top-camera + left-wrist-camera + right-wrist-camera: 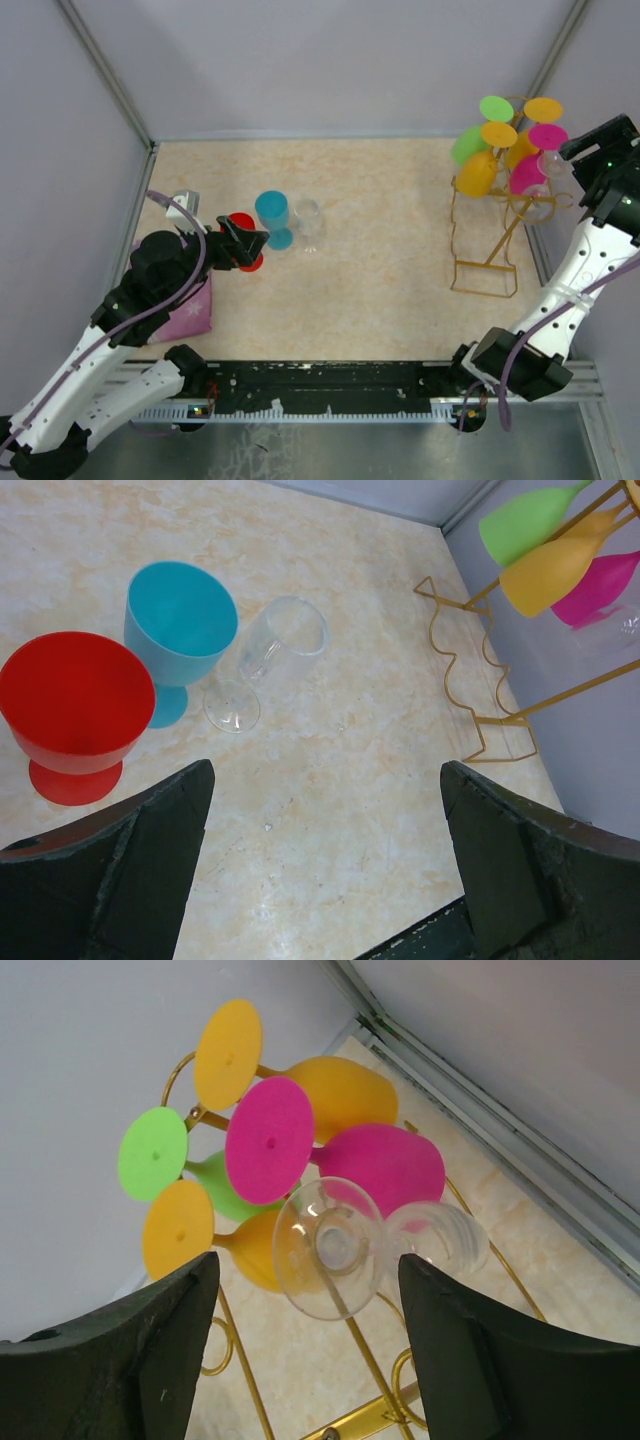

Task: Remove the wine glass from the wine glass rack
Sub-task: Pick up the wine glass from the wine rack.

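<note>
A clear wine glass hangs on the gold wine glass rack at the table's far right, its round foot facing my right wrist camera. My right gripper is open, a finger on each side of that foot without touching it. Green, orange and pink glasses hang on the same rack. My left gripper is open over bare table at the left, with nothing between its fingers.
A red glass and a blue glass stand upright by the left gripper, and a clear glass stands upright next to them. A pink cloth lies at the left edge. The enclosure wall runs close behind the rack.
</note>
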`<state>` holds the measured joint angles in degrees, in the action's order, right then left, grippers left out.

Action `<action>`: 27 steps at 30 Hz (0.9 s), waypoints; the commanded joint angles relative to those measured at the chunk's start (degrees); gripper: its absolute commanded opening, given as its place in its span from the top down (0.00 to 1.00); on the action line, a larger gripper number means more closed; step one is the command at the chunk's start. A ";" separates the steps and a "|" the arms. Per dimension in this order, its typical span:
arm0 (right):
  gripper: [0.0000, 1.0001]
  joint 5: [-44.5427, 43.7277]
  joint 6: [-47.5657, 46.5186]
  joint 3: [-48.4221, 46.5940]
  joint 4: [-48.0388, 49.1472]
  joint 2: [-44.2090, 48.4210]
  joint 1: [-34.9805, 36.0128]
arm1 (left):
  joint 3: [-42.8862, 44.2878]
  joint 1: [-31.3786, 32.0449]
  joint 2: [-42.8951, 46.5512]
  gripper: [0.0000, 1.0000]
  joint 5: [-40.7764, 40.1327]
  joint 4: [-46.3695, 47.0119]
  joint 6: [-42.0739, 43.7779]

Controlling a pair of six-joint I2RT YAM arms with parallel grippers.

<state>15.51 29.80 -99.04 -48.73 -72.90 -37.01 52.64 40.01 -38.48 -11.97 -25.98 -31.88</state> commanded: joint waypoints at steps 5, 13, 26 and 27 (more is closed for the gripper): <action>0.38 5.57 2.09 3.46 7.06 0.66 -3.64 | 0.27 -0.19 -0.03 0.01 -0.21 0.63 0.49; 0.45 5.18 3.14 5.98 8.70 -0.08 -3.59 | 0.62 -0.19 -1.33 0.01 0.71 0.75 0.52; 0.54 5.48 4.26 10.32 11.62 0.25 -3.72 | 0.11 -0.17 -1.28 0.01 0.45 0.83 0.40; 0.54 5.54 4.48 10.49 11.98 0.29 -3.69 | 0.11 -0.19 -1.45 0.01 0.45 0.92 0.41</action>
<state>19.66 33.26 -89.08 -41.28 -72.93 -40.29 52.64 40.01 -40.03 -11.92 -25.93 -31.88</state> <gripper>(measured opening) 0.468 0.996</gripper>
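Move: Just ahead of the right hand, the flat base of the clear wine glass hanging upside down in the rack lies about 4 cm out, hardly to either side, and some 4 cm lower. The pink glass's base is roughly 6 cm farther out than it and slightly higher; the nearer orange glass's base stands level with the pink one, some 8 cm to its left. From the left hand, the clear base is about 55 cm right, 12 cm ahead and 5 cm higher. Sinking about 4 cm towards the clear wine glass's base, the right hand first slips nearly 2 cm to its right, then eases 1 cm forward as it keeps descending. Its fingers, set roughly one above the other, narrow from about three-quarters open to half open around the base's edge, without shutting; contact can't be made out. The wrist rolls only some 5 degrees. ##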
